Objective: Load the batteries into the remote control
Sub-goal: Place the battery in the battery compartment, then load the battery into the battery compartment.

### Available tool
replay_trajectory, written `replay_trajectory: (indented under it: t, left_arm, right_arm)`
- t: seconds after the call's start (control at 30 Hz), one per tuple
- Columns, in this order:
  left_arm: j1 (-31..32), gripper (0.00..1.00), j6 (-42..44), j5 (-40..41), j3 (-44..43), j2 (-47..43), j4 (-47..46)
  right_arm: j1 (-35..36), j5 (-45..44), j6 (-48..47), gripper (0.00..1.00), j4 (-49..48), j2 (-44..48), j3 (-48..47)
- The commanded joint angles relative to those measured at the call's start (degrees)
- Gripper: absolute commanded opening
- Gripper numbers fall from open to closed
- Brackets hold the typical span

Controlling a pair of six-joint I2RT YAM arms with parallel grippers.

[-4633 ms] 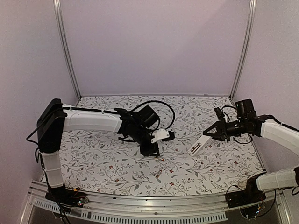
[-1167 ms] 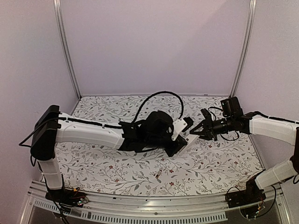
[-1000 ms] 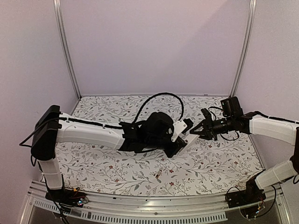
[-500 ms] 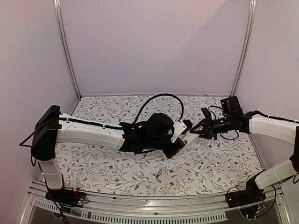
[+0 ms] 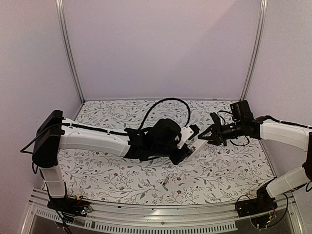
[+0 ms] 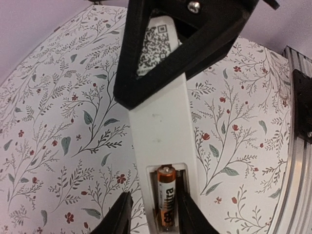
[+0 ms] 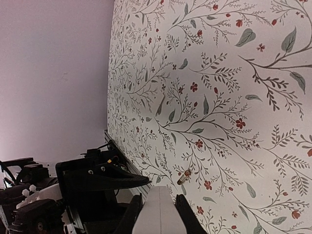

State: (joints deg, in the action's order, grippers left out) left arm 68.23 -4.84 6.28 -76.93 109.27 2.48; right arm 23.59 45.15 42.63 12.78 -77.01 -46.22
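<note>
The remote control [image 6: 161,126] hangs above the table with its back up, and my right gripper [image 5: 208,137] is shut on its QR-code end. One battery [image 6: 166,195] lies in the left slot of its uncovered compartment; the slot beside it is dark. My left gripper [image 6: 153,217] is open, one finger on each side of the other end and neither touching the battery. In the right wrist view the remote's white end [image 7: 158,214] sits between my right fingers. A second battery [image 7: 184,177] lies loose on the floral mat [image 5: 97,170], also seen from above as a small battery [image 5: 165,184].
The metal rail [image 6: 297,146] runs along the table's near edge. The left arm's black cable [image 5: 165,105] loops above its wrist. Purple walls close in the back and both sides.
My left gripper's jaws have let go of the battery, which now lies in the remote's compartment. The right gripper has kept its hold on the remote while moving a little way sideways.
</note>
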Motion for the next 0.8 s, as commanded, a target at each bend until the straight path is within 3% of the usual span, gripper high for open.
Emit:
replay_trajectory:
  t: [0.0,0.1,0.3,0.47,0.5,0.6,0.77]
  left_arm:
    - [0.0,0.44,-1.6,-1.0,2.4,-2.8,-0.1]
    - [0.0,0.57,-2.0,-1.5,3.9,-5.0,-1.4]
    - [-0.1,0.67,-4.1,-2.0,5.0,-7.6,-1.5]
    - [-0.6,0.91,-10.0,-0.4,9.7,-11.8,-7.8]
    - [-0.7,0.97,-12.9,0.8,11.6,-13.1,-10.0]
    - [-1.8,1.00,-27.0,6.7,19.0,-17.0,-17.7]
    - [-7.2,1.00,-50.3,-0.4,27.2,-18.3,-25.8]
  right_arm:
    - [0.3,0.8,-0.4,0.00,-0.6,-0.6,-1.2]
    - [0.1,0.5,-0.6,0.00,-0.6,-0.6,-1.3]
    - [-0.5,-0.5,-0.7,0.00,-0.7,-0.8,-1.0]
    - [-1.1,-1.3,-0.8,0.00,-1.3,-0.8,-0.6]
    - [-1.1,-1.6,-0.8,0.00,-1.9,-0.5,-0.4]
    - [-1.2,-2.5,-0.2,0.00,-3.2,0.5,-0.1]
    - [-1.2,-3.1,0.6,0.00,-4.9,1.1,-0.2]
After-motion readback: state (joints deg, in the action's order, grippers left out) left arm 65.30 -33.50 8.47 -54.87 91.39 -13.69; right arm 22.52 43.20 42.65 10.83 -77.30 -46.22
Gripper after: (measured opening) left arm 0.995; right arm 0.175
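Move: The battery already lying in the remote's compartment is about 1 cm right of and 1 cm below the left hand point, with the fingers partly open around it. The middle of the remote is some 4 cm right and 2 cm ahead of that hand, and the loose battery lies on the table about 7 cm left, 9 cm back and 14 cm below it. From the right hand, which holds the remote, the battery in the compartment is roughly 8 cm left, 5 cm back and 3 cm below. The left hand opens its partly open fingers to full width as it leaves the battery and compartment, first easing a centimetre or so to the left, then climbing and finally sweeping left, ending about 7 cm left and 4 cm higher. Its wrist turns some 35 degrees on the way out, mostly late, bringing the fingers nearer to level, while the right hand keeps its grip on the far end of the remote and drifts barely a centimetre forward. ##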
